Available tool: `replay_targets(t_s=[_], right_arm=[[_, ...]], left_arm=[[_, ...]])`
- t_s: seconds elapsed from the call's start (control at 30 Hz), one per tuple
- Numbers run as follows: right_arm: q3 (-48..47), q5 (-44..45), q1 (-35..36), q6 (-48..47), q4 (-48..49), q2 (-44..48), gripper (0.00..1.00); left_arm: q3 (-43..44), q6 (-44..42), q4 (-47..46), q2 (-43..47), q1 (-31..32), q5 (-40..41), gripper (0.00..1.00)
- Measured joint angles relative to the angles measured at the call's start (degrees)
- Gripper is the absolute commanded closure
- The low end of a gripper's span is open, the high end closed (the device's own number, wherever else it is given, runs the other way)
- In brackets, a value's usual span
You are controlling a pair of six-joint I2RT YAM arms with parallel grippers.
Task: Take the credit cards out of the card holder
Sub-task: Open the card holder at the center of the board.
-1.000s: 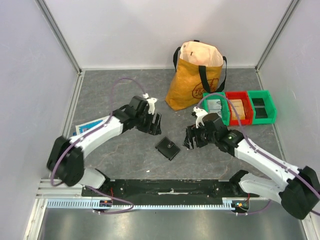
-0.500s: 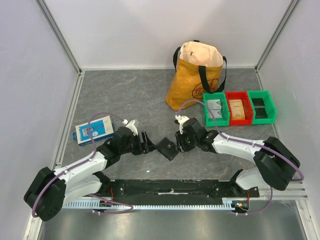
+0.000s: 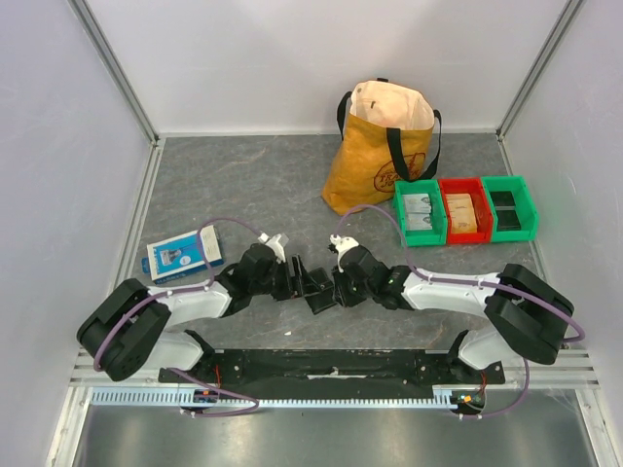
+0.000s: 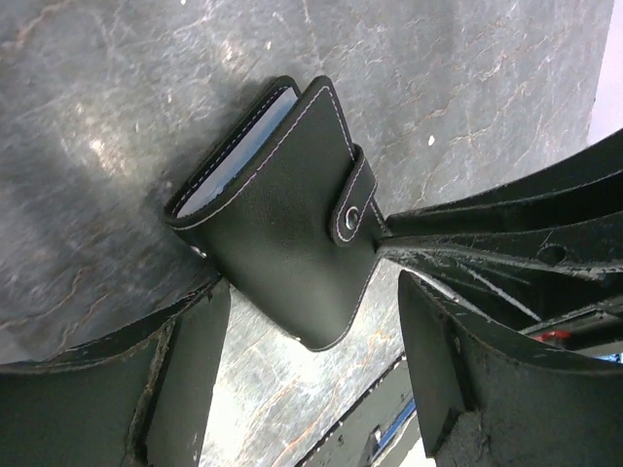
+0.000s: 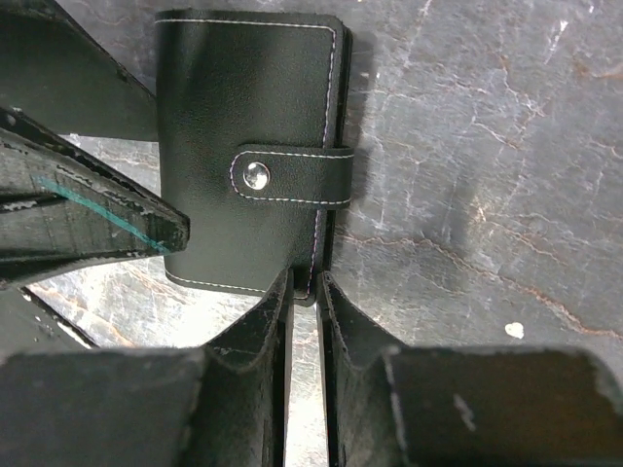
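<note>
The black card holder (image 3: 317, 286) lies folded on the table between both grippers, its strap snapped on a silver stud (image 5: 256, 176). Pale edges of the credit cards (image 4: 237, 144) show in the slit along its side; nothing else of them is visible. My right gripper (image 5: 304, 282) is shut on the near corner of the card holder (image 5: 243, 107), at the strap-side edge. My left gripper (image 4: 313, 297) stands open, its two fingers on either side of one corner of the card holder (image 4: 282, 224) without touching it. Seen from above, the left gripper (image 3: 298, 280) and right gripper (image 3: 337, 287) meet at the holder.
A blue-and-white flat box (image 3: 182, 254) lies behind the left arm. A yellow bag (image 3: 382, 146) stands at the back. Beside it are a green bin (image 3: 421, 214), a red bin (image 3: 464, 210) and another green bin (image 3: 510, 207).
Both arms have come down and inward onto the card holder. The right gripper has closed on its corner. The left gripper has stayed open.
</note>
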State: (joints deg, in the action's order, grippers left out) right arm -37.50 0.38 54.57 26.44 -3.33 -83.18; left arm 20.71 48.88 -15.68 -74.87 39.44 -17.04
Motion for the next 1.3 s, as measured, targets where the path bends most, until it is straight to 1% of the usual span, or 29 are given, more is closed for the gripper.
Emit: replay_targets(t_s=[0.13,0.3,0.4,0.5,0.67,0.77,0.87,0.9,0.93,1.03,1.13,1.3], right_arm=[[0.1,3.0,1.5,3.4,0.0,0.0,0.8],[0.2,5.7,2.8,5.9,0.2,0.0,0.8],[0.2,6.5,3.2,6.7,0.4,0.0,0.8],[0.2,7.3,3.7,7.1,0.4,0.0,0.8],[0.2,8.1,4.2,7.5,0.5,0.0,0.8],[0.2,8.8,4.4,7.5,0.5,0.0,0.79],[0.0,9.7,4.5,7.4,0.2,0.0,0.73],[-0.2,10.0,4.6,7.2,-0.3,0.0,0.7],[-0.6,10.4,4.7,7.0,-1.0,0.0,0.64],[-2.4,11.8,5.1,6.0,-2.9,0.0,0.56],[-4.9,13.4,5.3,5.0,-4.1,-0.2,0.52],[-9.5,15.8,5.3,3.7,-4.5,-2.9,0.51]], left_arm=[[0.8,0.1,-1.6,-1.8,0.5,0.6,0.31],[0.8,0.1,-1.5,-2.1,1.5,2.5,0.33],[1.3,0.1,-0.8,-2.2,2.0,3.6,0.39],[1.7,0.1,-0.1,-2.7,2.2,4.6,0.52],[2.0,0.0,1.0,-3.7,2.3,6.6,0.79],[2.3,0.3,0.8,-4.0,2.4,6.6,0.89],[2.5,0.3,0.6,-4.0,2.6,6.7,0.9],[2.5,0.3,0.5,-4.1,2.7,6.6,0.91],[2.5,0.4,0.4,-4.2,2.9,6.6,0.91],[2.6,0.8,0.3,-4.3,3.5,6.5,0.91],[2.6,1.0,0.3,-4.3,3.7,6.6,0.91],[2.6,1.2,0.3,-4.3,3.8,6.6,0.9]])
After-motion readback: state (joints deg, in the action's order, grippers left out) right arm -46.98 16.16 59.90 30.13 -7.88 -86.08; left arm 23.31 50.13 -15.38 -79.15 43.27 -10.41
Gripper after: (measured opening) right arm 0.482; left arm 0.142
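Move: The card holder lies right between my hands, its middle about 3 cm to the right of my left hand, 1 cm ahead and 2 cm lower; my open left fingers already straddle its spine side. From my right hand, nearly shut at the holder's near right corner, that middle is some 4 cm left and 1 cm ahead. The orange bag stands about 25 cm ahead and 8 cm right of the right hand, the green box 18 cm ahead and 18 cm right. My right hand keeps its pinch on the near right corner, turning clockwise a few degrees, while my left sinks about 1 cm, edges right, and closes to pinch the holder's spine side. Once that grip is made, my right fingers open, leave the corner and rise about 3 cm, going forward and left over the snap strap, fingertips tilting slightly outward. ##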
